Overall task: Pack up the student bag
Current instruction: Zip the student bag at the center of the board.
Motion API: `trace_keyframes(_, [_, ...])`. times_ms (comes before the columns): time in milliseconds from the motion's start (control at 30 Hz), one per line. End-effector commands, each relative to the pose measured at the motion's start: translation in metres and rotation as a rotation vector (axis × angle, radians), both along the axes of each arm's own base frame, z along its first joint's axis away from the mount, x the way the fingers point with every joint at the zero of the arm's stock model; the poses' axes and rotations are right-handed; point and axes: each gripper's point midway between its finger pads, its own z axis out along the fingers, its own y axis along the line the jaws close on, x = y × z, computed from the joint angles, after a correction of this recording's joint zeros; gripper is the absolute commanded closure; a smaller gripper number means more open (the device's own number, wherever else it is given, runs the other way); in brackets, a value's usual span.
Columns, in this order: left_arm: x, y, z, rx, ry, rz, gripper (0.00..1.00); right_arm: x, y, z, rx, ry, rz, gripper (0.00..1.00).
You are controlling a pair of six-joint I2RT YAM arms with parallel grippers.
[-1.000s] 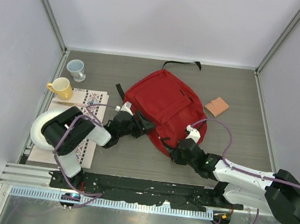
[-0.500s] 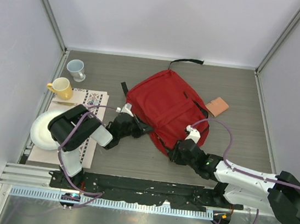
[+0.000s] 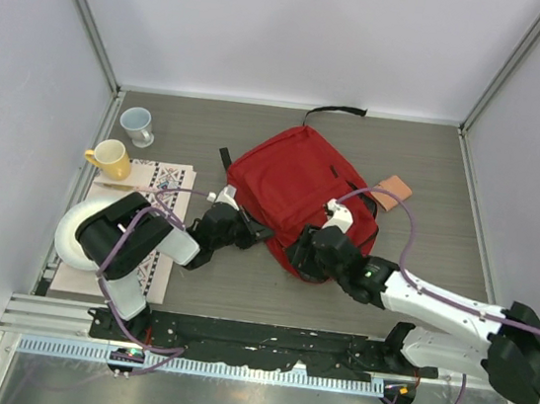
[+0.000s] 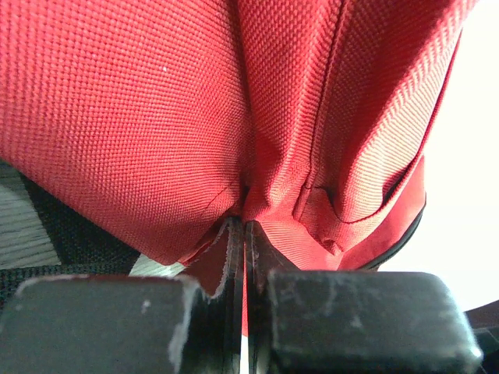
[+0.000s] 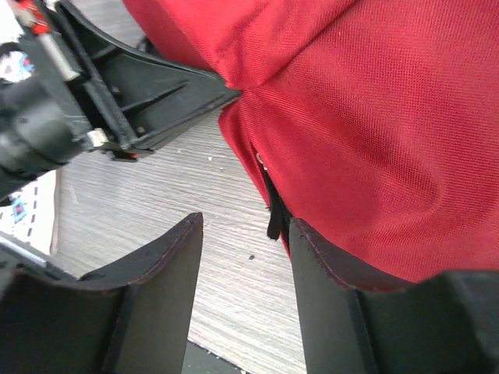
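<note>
The student bag (image 3: 296, 191) is a big red fabric backpack lying flat mid-table. My left gripper (image 3: 264, 229) is at its near-left edge, shut on a pinch of the red fabric (image 4: 156, 117); the left wrist view shows the cloth bunched into the jaws (image 4: 245, 226). My right gripper (image 3: 298, 256) is open at the bag's near edge, just right of the left one. In the right wrist view a short black zipper tab (image 5: 274, 222) hangs from the bag (image 5: 374, 117) just beyond my open right gripper (image 5: 245, 226), with nothing held. The left gripper (image 5: 156, 101) shows at upper left.
A pale blue mug (image 3: 138, 125) and a yellow mug (image 3: 109, 157) stand at the left. A patterned placemat (image 3: 168, 184) with a white plate (image 3: 74, 236) lies under the left arm. A small orange book (image 3: 390, 190) lies right of the bag. A black strap (image 3: 337, 112) reaches the back wall.
The left gripper closed on the bag's edge and the bag shifted slightly right. The right gripper opened and moved left and away along the bag's near edge.
</note>
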Motion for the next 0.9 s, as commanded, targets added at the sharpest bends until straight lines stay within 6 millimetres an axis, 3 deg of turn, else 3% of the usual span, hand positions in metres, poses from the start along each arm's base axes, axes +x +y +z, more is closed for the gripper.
trace_keyframes(0, [-0.006,0.001,-0.004,0.046,0.007,-0.028,0.98,0.006,0.014,-0.008,-0.062,0.024,0.031,0.49])
trace_keyframes(233, [-0.008,0.002,-0.004,0.046,0.009,-0.031,0.97,0.015,0.016,-0.019,-0.111,0.039,0.009,0.65])
trace_keyframes(867, [-0.008,0.001,-0.003,0.043,0.007,-0.036,0.97,0.013,0.016,-0.046,-0.162,0.106,0.016,0.77])
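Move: The right hand hangs over the near edge of the student bag; the black zipper pull is about 7 cm below it, 2 cm ahead and 1 cm left. The bag edge held in the left fingers is 7 cm ahead, 7 cm left and 7 cm below. The bag's middle is about 16 cm straight ahead, the brown square 20 cm ahead and 18 cm right. From the left hand, the pull lies some 6 cm back and 6 cm right, about level in height. Down towards the zipper pull goes the right hand, about 5 cm, fast at first and then easing. Its fingers tip roughly 10 degrees steeper and narrow from half open to about a quarter, coming to either side of the black tab; a firm pinch can't be seen yet. The left hand stays put, still pinching the bag's edge. ##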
